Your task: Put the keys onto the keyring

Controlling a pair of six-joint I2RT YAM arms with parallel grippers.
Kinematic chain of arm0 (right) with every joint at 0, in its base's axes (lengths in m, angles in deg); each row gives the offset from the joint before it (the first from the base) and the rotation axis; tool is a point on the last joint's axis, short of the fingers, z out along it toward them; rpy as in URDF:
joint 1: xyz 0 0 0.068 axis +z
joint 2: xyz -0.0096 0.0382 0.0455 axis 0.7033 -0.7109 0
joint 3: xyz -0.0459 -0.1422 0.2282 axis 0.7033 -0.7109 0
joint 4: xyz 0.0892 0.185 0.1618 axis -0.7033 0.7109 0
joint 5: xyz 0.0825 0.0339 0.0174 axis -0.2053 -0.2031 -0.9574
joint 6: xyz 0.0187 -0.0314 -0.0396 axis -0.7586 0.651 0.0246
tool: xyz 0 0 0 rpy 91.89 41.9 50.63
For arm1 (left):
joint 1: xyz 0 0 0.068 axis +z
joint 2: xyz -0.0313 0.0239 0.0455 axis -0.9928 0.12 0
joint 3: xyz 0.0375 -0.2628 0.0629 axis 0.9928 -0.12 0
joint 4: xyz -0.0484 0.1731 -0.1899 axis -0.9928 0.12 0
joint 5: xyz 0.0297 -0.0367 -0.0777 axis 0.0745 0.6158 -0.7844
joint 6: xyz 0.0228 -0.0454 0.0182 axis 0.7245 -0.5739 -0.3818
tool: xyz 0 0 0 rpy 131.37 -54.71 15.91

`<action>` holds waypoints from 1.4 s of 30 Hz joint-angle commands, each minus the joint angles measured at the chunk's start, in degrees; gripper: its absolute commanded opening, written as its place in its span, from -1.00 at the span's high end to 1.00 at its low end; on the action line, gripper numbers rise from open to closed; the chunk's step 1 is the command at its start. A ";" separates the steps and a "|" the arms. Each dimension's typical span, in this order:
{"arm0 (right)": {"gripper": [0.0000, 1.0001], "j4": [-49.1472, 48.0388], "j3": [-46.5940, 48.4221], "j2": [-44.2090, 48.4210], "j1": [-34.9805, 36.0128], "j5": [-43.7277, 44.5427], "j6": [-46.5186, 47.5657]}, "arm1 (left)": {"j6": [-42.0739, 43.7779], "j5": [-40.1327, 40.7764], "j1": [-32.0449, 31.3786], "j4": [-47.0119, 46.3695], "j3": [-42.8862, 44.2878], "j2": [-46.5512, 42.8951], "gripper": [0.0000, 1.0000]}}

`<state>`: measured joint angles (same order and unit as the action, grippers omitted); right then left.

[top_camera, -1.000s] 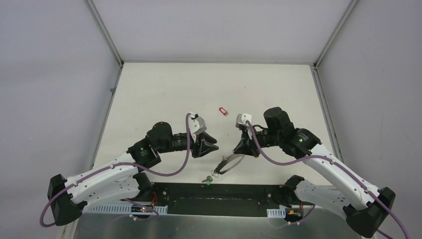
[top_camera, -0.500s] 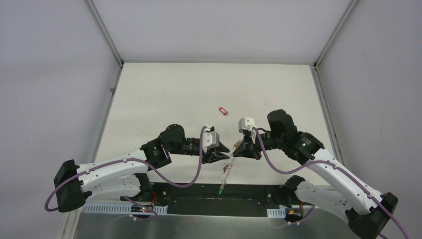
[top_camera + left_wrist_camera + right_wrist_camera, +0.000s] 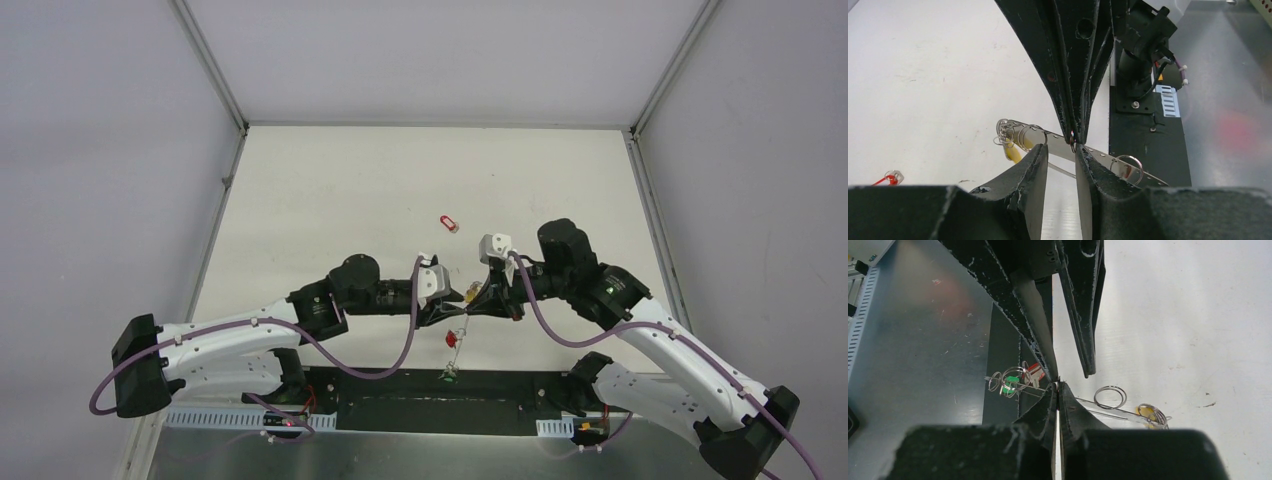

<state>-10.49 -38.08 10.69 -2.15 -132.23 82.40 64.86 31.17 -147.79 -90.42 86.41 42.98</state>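
Observation:
My right gripper is shut on the keyring, a thin metal hoop seen edge-on and held above the table's near edge. Keys hang on it by small loops: a green tag and a red tag on one side, a yellow tag on the other. My left gripper faces the right one tip to tip. Its jaws stand apart, one on each side of the keyring where the right fingers pinch it. Another red-tagged key lies alone on the table.
The black base plate and grey metal edge run just below the hanging keys. Grey enclosure walls stand to the left, right and back of the white table.
My left gripper has swung right to meet the right gripper, and its jaws have narrowed slightly. The keyring has turned from lying slanted to hanging nearly edge-on between the two.

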 commanded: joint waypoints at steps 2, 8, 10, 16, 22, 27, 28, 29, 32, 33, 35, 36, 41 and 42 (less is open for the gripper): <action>1.00 -4.02 1.52 0.65 0.40 -2.67 -0.75 | 1.93 3.02 -0.87 0.43 2.85 0.36 0.45; 1.00 -4.63 1.52 0.61 0.43 -2.98 -1.23 | 2.37 2.28 -1.62 1.16 3.67 1.85 0.46; 1.00 -4.65 1.43 0.54 0.43 -2.98 -1.32 | 2.66 1.90 -1.88 1.18 4.01 2.33 0.46; 1.00 -4.72 1.26 0.61 0.60 -2.86 -1.24 | 2.43 2.11 -2.34 0.68 4.49 2.82 0.61; 1.00 -4.60 0.69 0.80 0.68 -2.48 -1.24 | 0.23 3.09 -2.37 -2.20 3.21 1.72 0.96; 0.94 -4.68 0.55 0.98 0.69 -2.16 -1.24 | -1.89 5.33 -2.37 -4.37 1.17 -0.22 1.00; 0.84 -4.72 0.55 0.98 0.70 -2.00 -1.24 | -2.28 5.76 -2.39 -4.90 0.61 -0.68 1.00; 0.77 -4.71 0.55 1.00 0.70 -1.94 -1.24 | -2.76 6.33 -2.39 -5.58 0.10 -1.16 1.00; 0.59 -5.27 0.26 1.03 0.70 -1.77 -1.43 | -3.67 7.79 -2.38 -6.75 -1.27 -2.47 1.00; 0.53 -5.48 0.14 1.13 0.70 -1.68 -1.60 | -3.79 8.10 -2.38 -7.11 -1.72 -2.92 1.00; 0.42 -5.90 -0.05 1.27 0.70 -1.23 -1.96 | -3.90 8.57 -2.37 -7.84 -2.54 -3.65 1.00; 0.37 -6.08 -0.13 1.43 0.65 -0.77 -2.16 | -3.93 8.68 -2.37 -8.10 -2.88 -4.02 1.00; 0.21 -8.93 -1.89 4.08 0.70 2.29 -3.32 | -3.82 9.00 -2.37 -10.46 -4.88 -6.03 1.00; 0.20 -9.82 -2.50 5.16 0.64 2.96 -3.72 | -3.69 8.78 -2.37 -10.94 -5.21 -6.47 1.00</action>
<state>-15.32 -39.26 12.41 -1.77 -131.47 79.95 61.82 38.76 -149.89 -93.98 82.17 39.22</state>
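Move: The keyring's small middle ring stands upright in the right hand's shut fingertips, practically at that hand's point. From the left hand, already half round it, the ring lies about 1 cm to the right, 1 cm below and barely 1 cm back. On the hanging keyring, the yellow key is roughly 4 cm ahead of the left hand, 1 cm right and 3 cm below; the red key about 6 cm back, 2 cm left and 5 cm below, and the green key some 11 cm back, 3 cm left and 7 cm below. The left hand eases down a little over 1 cm and slightly right onto the small middle ring and pinches it shut, while the right hand stays in place and keeps its hold. Only then do the right fingers open to let the ring go, that hand rising about 1 cm, as the left hand keeps its pinch and draws back left some 1.5 cm and up about 1 cm, turning a few degrees counter-clockwise. ##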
